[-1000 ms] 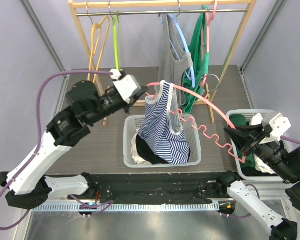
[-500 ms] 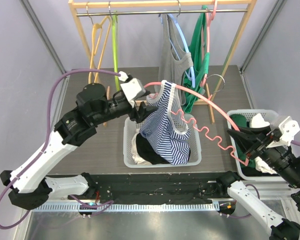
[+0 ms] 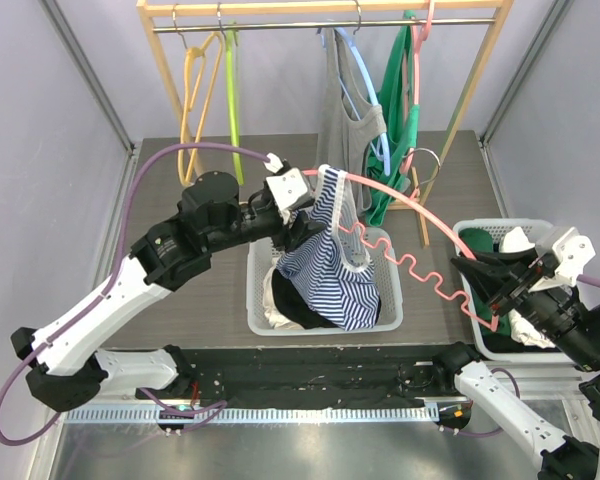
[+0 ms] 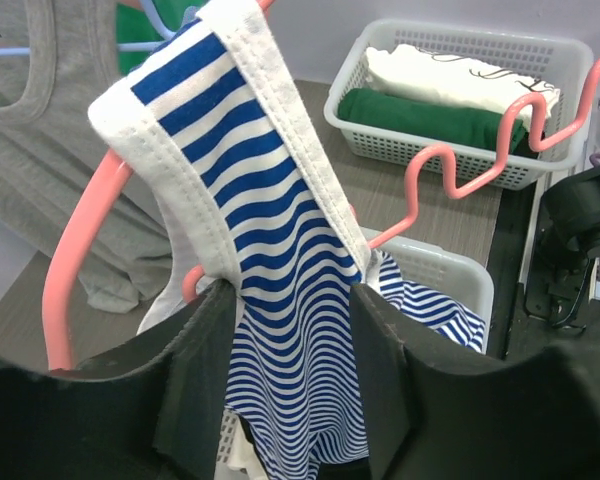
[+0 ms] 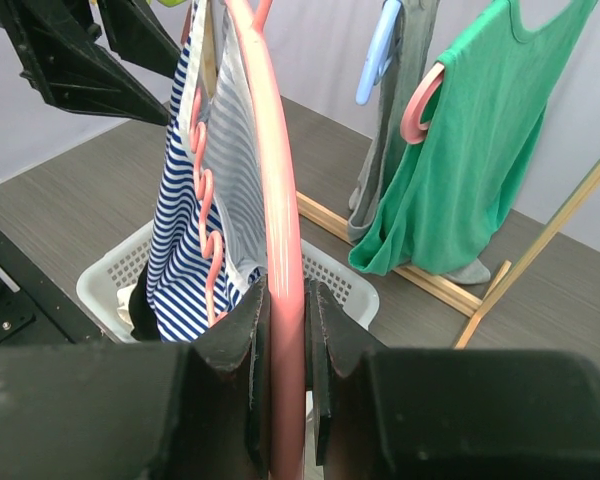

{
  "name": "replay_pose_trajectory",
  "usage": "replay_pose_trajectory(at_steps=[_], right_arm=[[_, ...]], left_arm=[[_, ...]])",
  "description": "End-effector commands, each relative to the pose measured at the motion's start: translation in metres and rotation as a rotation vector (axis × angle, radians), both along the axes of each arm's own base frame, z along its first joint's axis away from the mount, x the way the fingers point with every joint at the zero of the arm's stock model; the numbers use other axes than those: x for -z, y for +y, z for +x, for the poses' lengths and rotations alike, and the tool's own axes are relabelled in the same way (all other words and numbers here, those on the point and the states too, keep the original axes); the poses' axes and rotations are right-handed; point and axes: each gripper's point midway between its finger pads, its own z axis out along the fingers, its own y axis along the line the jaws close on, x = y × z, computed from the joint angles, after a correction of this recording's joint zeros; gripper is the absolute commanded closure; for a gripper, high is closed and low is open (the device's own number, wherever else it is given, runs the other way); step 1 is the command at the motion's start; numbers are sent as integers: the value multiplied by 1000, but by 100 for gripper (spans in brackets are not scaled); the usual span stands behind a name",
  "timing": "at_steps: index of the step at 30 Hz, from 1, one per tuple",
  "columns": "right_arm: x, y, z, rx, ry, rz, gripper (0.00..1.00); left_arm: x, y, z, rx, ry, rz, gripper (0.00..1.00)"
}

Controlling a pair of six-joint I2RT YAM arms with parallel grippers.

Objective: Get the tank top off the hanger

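Observation:
A blue-and-white striped tank top (image 3: pixel 330 265) hangs by one strap from the left end of a pink hanger (image 3: pixel 420 215), its lower part sagging into a white basket. My left gripper (image 3: pixel 305 215) is at that strap. In the left wrist view the striped tank top (image 4: pixel 280 250) runs down between the parted fingers of this open left gripper (image 4: pixel 288 290), over the pink hanger (image 4: pixel 430 175). My right gripper (image 3: pixel 485 290) holds the hanger's other end. The right wrist view shows the right gripper (image 5: pixel 285 290) shut on the pink hanger (image 5: pixel 275 180), with the tank top (image 5: pixel 180 240) beyond.
A white basket (image 3: pixel 390 300) with clothes sits under the tank top. A second basket (image 3: pixel 480 232) of folded clothes stands at the right. The wooden rack (image 3: pixel 320 8) behind carries a grey top (image 3: pixel 335 110), a green top (image 3: pixel 395 110) and bare hangers (image 3: pixel 195 90).
My left gripper has opened and moved right, from the hanger's left tip onto the striped strap. The right gripper has shifted slightly and kept its hold on the hanger.

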Motion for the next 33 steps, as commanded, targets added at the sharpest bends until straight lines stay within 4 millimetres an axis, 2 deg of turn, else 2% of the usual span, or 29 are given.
replay_pose_trajectory(at_steps=[1,2,3,4,5,9,13,16,23,26,30,32,33], right_arm=[[-35,8,2,-30,-92,86,99],[-35,9,2,-31,-93,88,99],[-34,9,3,-31,-88,86,99],[-33,8,3,-30,-87,85,99],[-33,7,2,-26,-90,84,99],[-29,3,3,-3,-88,76,99],[-23,2,6,10,-76,64,99],[-17,2,9,20,-61,50,99],[-5,4,7,2,-14,38,99],[-1,7,1,-26,8,37,99],[-7,3,-12,-37,-3,50,99],[-13,-1,-26,-53,-19,65,99],[-12,-1,-33,-70,-15,63,99]], left_arm=[[-10,-13,-3,42,-36,-31,53],[-10,-15,-4,45,-40,-31,57],[-12,-14,-2,36,-45,-34,68],[-14,-14,-2,37,-53,-34,74],[-15,-14,-1,31,-58,-34,84],[-26,-8,-1,17,-82,-46,98],[-37,4,-4,1,-120,-55,100],[-59,17,-7,-16,-150,-91,100],[-145,60,-1,-132,-303,-232,100],[-167,74,4,-186,-357,-258,100],[-172,86,18,-277,-380,-266,100],[-170,90,27,-328,-390,-278,100],[-173,99,36,-401,-397,-293,100]])
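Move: The striped tank top's side, just below the shoulder strap, hangs between my open left fingers, about 1 cm ahead and 2 cm to the right. The pink hanger's left end, with the strap looped near it, sits roughly 7 cm ahead, 1 cm left and 5 cm higher. The grey tank top hangs some 20 cm ahead and 7 cm right, the basket about 7 cm ahead, 5 cm right and 33 cm below. From my right hand the striped cloth lies roughly 27 cm left and 3 cm ahead, near level. I ease my left hand about 2 cm forward and a touch down, shutting the fingers on the striped cloth in a pinch, then draw back. With that hold I lift about 14 cm and carry the cloth some 7 cm left, tipping the fingertips up and swinging them counter-clockwise, roughly 25 degrees in all. My right hand keeps its grip on the pink hanger and holds it nearly still. ##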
